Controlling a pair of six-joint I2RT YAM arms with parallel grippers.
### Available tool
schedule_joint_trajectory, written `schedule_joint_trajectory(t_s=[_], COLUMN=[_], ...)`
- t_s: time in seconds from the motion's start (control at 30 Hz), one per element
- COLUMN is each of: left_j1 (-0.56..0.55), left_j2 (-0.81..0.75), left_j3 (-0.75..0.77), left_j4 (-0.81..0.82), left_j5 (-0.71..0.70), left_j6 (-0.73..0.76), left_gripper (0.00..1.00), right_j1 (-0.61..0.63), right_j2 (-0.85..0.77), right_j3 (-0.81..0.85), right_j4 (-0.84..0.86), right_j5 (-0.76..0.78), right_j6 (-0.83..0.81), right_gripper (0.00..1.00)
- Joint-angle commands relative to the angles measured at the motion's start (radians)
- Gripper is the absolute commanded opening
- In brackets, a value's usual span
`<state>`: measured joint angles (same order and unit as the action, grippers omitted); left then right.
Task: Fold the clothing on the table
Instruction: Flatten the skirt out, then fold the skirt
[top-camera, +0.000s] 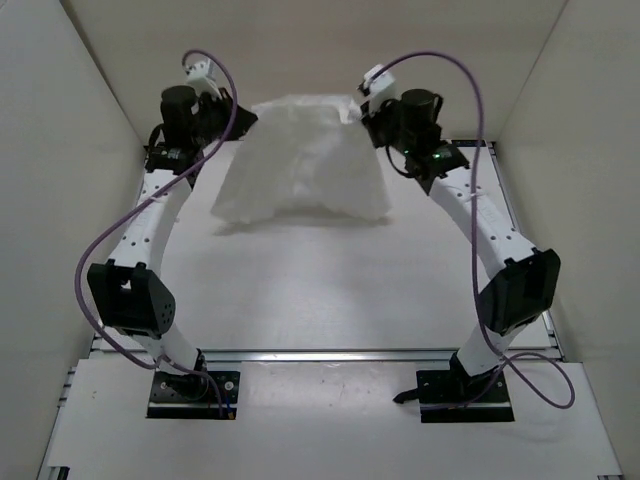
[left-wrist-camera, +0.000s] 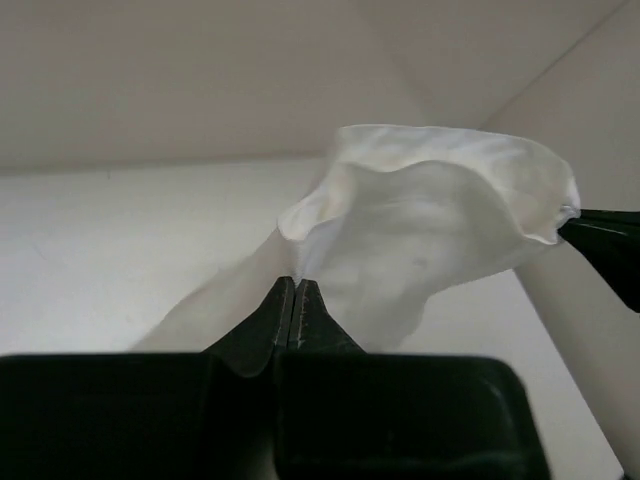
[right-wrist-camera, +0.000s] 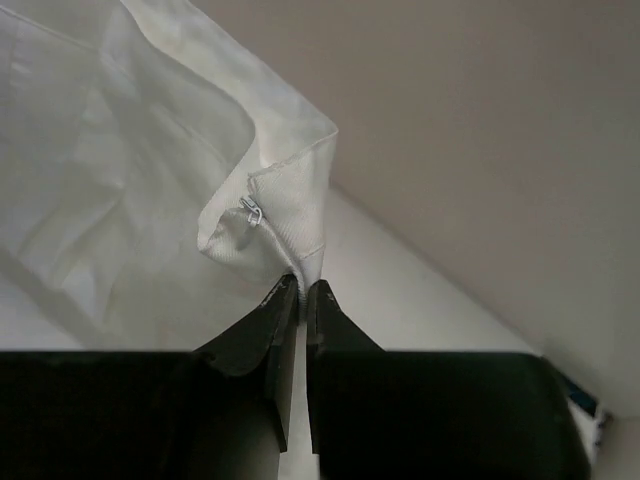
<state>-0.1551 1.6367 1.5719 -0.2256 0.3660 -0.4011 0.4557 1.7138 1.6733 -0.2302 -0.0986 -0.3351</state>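
The clothing (top-camera: 305, 160), a thin white garment, hangs stretched between both grippers at the far end of the table (top-camera: 330, 290), its lower hem spreading just above the surface. My left gripper (left-wrist-camera: 295, 283) is shut on the garment's left top edge (left-wrist-camera: 430, 220). Pinched in my shut right gripper (right-wrist-camera: 303, 282) is the right top corner, a ribbed band (right-wrist-camera: 285, 215) with a small metal zipper pull. In the top view the left gripper (top-camera: 243, 112) and right gripper (top-camera: 357, 108) hold the two upper corners apart.
Off-white walls (top-camera: 60, 150) enclose the table on the left, right and back. A silver rail (top-camera: 320, 355) and both arm bases (top-camera: 195, 392) sit at the near edge. Purple cables (top-camera: 100, 250) loop beside each arm.
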Motion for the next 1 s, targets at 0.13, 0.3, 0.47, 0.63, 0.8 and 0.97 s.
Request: schedule_joint_trajectory(t_s=[0.13,0.3,0.47,0.63,0.8,0.97], left_j1=[-0.012,-0.032,-0.083,-0.139,-0.136,-0.205], left_j2=[-0.148,-0.312,-0.549,-0.744,-0.766,-0.681], left_j3=[-0.058,-0.545,-0.944,-1.125,-1.184,-1.152], left_j4=[-0.025,0.115,0.167,0.148,0.098,0.052], left_j5=[-0.019,-0.059,-0.061,-0.119,-0.151,-0.28], left_j6=[0.038,-0.01,-0.125,-0.185,-0.173,-0.156], left_gripper=[0.0,0.0,0.6,0.73,0.72,0.71], right_j1=[-0.13,-0.109,-0.051,-0.054,-0.016,0.118], right_j2=[-0.154,-0.314,-0.61,-0.885,-0.852,-0.734], right_j3=[-0.109,-0.527,-0.975,-1.214,-1.195,-1.141], right_j4=[0.077,0.189,0.308,0.336,0.25,0.148], right_j5=[-0.226,-0.214,-0.115,-0.109,-0.148,-0.023], right_j6=[0.054,0.094,0.295,0.508,0.449,0.384], right_gripper=[0.0,0.0,0.5,0.51,0.46,0.48])
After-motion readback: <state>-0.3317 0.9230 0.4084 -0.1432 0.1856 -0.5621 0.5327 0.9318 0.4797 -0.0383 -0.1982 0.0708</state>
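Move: The skirt hangs by its waistband corners from both closed grippers, its middle about 5 cm back and 13 cm below them, some 10 cm to the left hand's right and 10 cm to the right hand's left. Its lower edge trails near the table, around 9 cm back and 26 cm down. The left corner's landing spot lies about 24 cm back, straight in line, 28 cm below the left hand; the right corner's lies 24 cm back, 5 cm to the right, 28 cm below its hand. The skirt, still held by its waistband corners, is whipped up about 8 cm, the right hand drawing some 5 cm outward to its right, then swept back towards the base and down to the table. Both hands travel over 20 cm back, tipping their fingers downward by about 25 degrees; on the way down the fingers open, letting go of the corners, and the hands stay open just above the waistband edge. ##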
